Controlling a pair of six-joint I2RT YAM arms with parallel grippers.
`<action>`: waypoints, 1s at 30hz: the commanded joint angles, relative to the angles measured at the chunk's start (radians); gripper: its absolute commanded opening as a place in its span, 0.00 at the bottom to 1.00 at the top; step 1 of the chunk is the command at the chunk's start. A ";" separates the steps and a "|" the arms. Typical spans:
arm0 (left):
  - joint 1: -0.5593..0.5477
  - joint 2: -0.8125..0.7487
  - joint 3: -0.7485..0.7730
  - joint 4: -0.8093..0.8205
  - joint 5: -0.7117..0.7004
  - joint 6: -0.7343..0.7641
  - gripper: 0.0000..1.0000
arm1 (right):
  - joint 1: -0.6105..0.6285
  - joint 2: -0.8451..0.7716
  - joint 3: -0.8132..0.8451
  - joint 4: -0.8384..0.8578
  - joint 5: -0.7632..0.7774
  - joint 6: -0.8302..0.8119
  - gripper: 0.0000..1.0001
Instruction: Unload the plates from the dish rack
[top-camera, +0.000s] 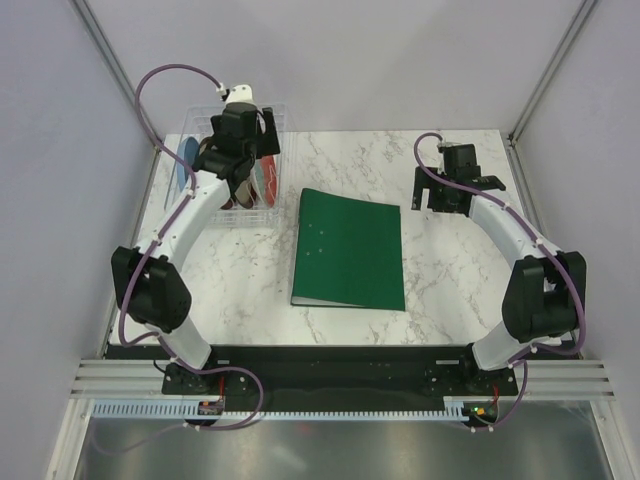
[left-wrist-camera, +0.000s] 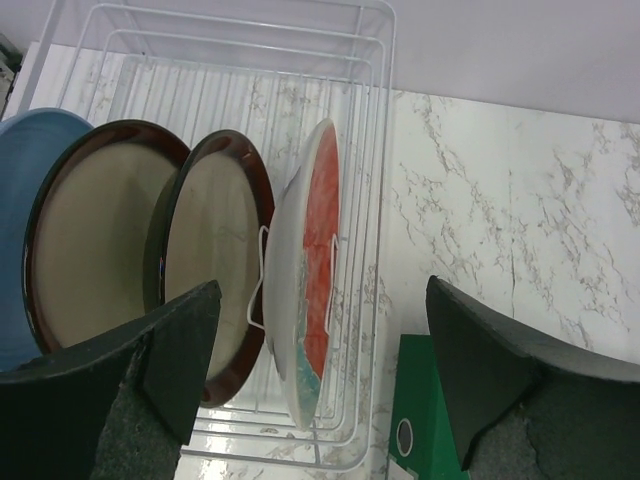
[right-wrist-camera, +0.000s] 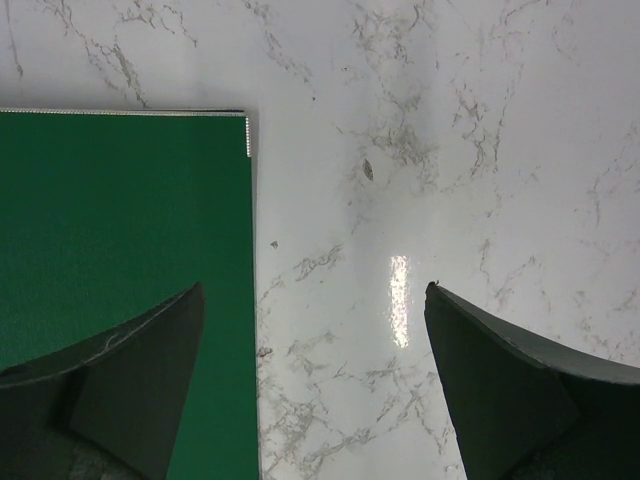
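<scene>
The dish rack (top-camera: 232, 208) stands at the table's back left, its thin rim (left-wrist-camera: 385, 150) showing in the left wrist view. Upright in it, left to right, are a light blue plate (left-wrist-camera: 15, 200), two brown-rimmed cream plates (left-wrist-camera: 95, 240) (left-wrist-camera: 215, 250) and a red plate with teal blotches (left-wrist-camera: 318, 230). My left gripper (left-wrist-camera: 322, 290) hangs open over the rack (top-camera: 245, 185). The red plate's edge lies between its fingers with a gap on both sides. My right gripper (top-camera: 450, 200) is open over bare marble (right-wrist-camera: 315, 290) and holds nothing.
A green binder (top-camera: 350, 250) lies flat mid-table, its corner next to the rack (left-wrist-camera: 425, 430) and its edge under my right gripper's left finger (right-wrist-camera: 120, 220). Grey walls close in the back and both sides.
</scene>
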 joint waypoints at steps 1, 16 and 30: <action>-0.006 0.015 -0.009 0.026 -0.041 0.040 0.88 | 0.004 0.007 -0.001 0.023 -0.020 0.013 0.98; -0.006 0.178 -0.007 0.045 -0.140 -0.005 0.74 | 0.002 0.051 0.014 0.022 -0.006 -0.006 0.98; -0.013 0.176 -0.012 0.063 -0.214 0.015 0.02 | 0.002 0.088 0.019 0.023 -0.021 -0.006 0.98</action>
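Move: The white plate with the red face stands on edge in the dish rack, its middle about 5 cm ahead of my open left hand, 2 cm to the left and some 16 cm below. Left of that plate by roughly 5 and 10 cm stand two brown-rimmed plates; the rack's right side is about 5 cm to its right. From my right hand the white plate lies about 38 cm left, 10 ahead and slightly below. I lower my left hand about 10 cm towards the upper rim of the white plate, easing 2 cm forward and tipping the fingers some 10 degrees further down. At the bottom I shift about 2 cm left, roll slightly with the left side up, and close my fingers until they pinch the rim. My right hand, open and empty, sinks about 4 cm beside the green mat. ##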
